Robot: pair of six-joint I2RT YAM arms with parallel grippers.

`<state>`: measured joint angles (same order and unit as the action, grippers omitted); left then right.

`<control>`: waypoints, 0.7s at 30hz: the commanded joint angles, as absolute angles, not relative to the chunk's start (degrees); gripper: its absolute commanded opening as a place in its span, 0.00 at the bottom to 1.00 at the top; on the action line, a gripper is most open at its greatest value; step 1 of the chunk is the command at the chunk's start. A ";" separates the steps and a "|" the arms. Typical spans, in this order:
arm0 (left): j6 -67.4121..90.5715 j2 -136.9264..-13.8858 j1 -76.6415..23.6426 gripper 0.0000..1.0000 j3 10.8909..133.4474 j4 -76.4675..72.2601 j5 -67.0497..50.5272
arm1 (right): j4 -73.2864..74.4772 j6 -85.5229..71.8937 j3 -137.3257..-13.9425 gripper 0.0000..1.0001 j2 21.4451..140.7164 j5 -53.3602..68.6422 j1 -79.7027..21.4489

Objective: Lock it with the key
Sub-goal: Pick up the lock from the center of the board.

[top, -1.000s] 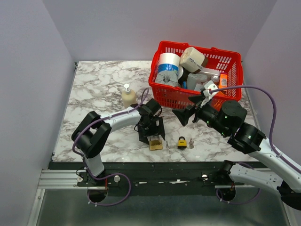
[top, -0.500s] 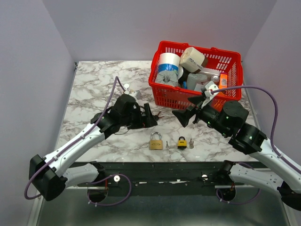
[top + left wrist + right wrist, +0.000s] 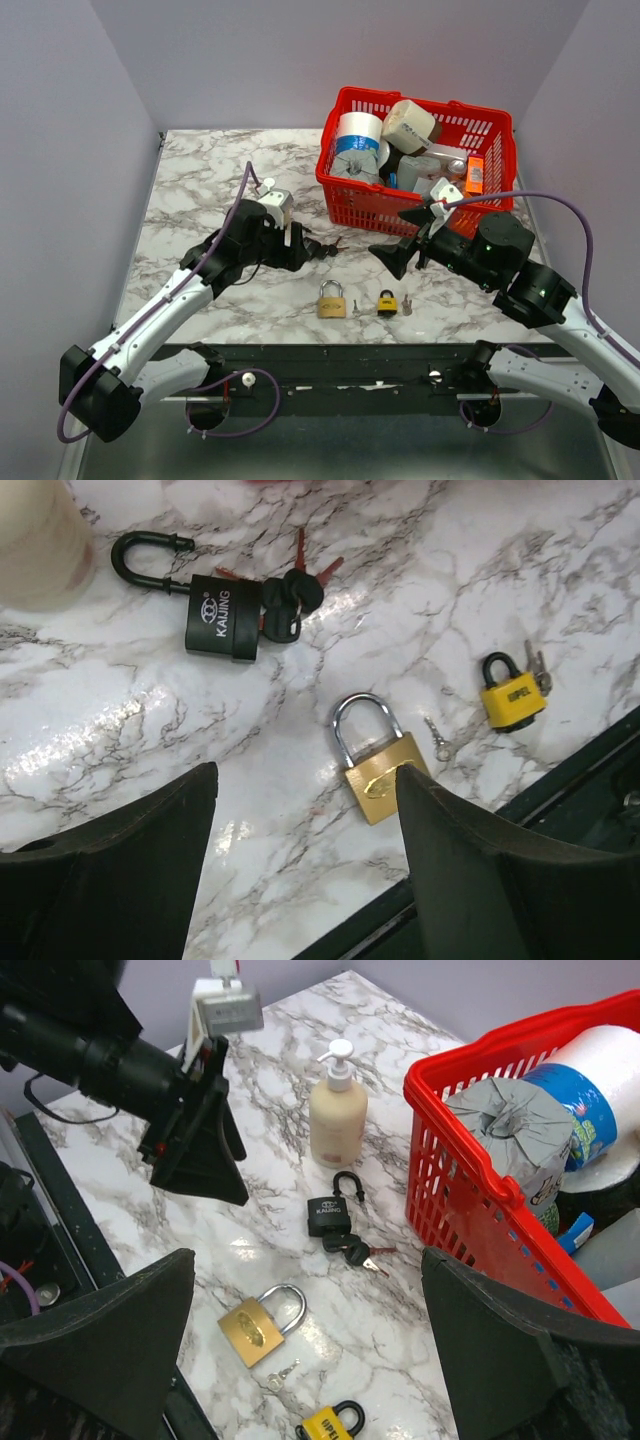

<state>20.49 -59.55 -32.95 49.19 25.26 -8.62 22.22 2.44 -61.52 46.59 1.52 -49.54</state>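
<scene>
A brass padlock (image 3: 332,299) lies near the table's front edge, shackle shut, with a small silver key (image 3: 356,307) loose beside it. To its right is a yellow padlock (image 3: 387,302) with keys (image 3: 405,303). Farther back lies a black padlock (image 3: 220,620) with its shackle swung open and black-headed keys (image 3: 290,600) at its body. My left gripper (image 3: 305,772) hovers open above bare marble between the black and brass padlocks (image 3: 375,765). The right gripper (image 3: 308,1260) is open in the air over the locks, holding nothing.
A red basket (image 3: 345,190) full of tape rolls and containers stands at the back right. A soap pump bottle (image 3: 335,1115) stands just behind the black padlock (image 3: 329,1215). The table's front edge (image 3: 560,780) runs close to the brass and yellow padlocks.
My left arm has lifted off the brass padlock and swung back and left, leaving that lock uncovered on the table. The right arm has dipped only slightly.
</scene>
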 commanded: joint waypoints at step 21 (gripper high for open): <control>13.45 -83.05 -32.78 0.77 38.85 -10.11 -2.90 | 25.05 2.37 -62.84 1.00 47.72 4.48 -48.78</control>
<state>14.33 -79.55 -32.95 40.01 -1.87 -4.62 23.44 2.96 -62.19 47.46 3.31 -49.01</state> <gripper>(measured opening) 0.766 0.997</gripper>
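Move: The black lock lies about 7 cm ahead of the left hand, 4 cm to its right and 15 cm below; its keys lie some 4 cm farther right, level with the lock. The lotion bottle stands about 12 cm ahead of the hand and 3 cm to its left, and the brass lock lies roughly 5 cm back and 9 cm to its right. From the idle right hand the black lock is about 12 cm ahead, 16 cm left and 32 cm below. The empty left hand sinks towards the black lock, straight down at first and then down and forward together, about 10 cm lower and 5.5 cm farther out in all. The fingers stay open at nearly the same gap and keep their slanting forward-right, downward aim with only a slight roll, coming close above the near side of the lock body without visibly touching it. ##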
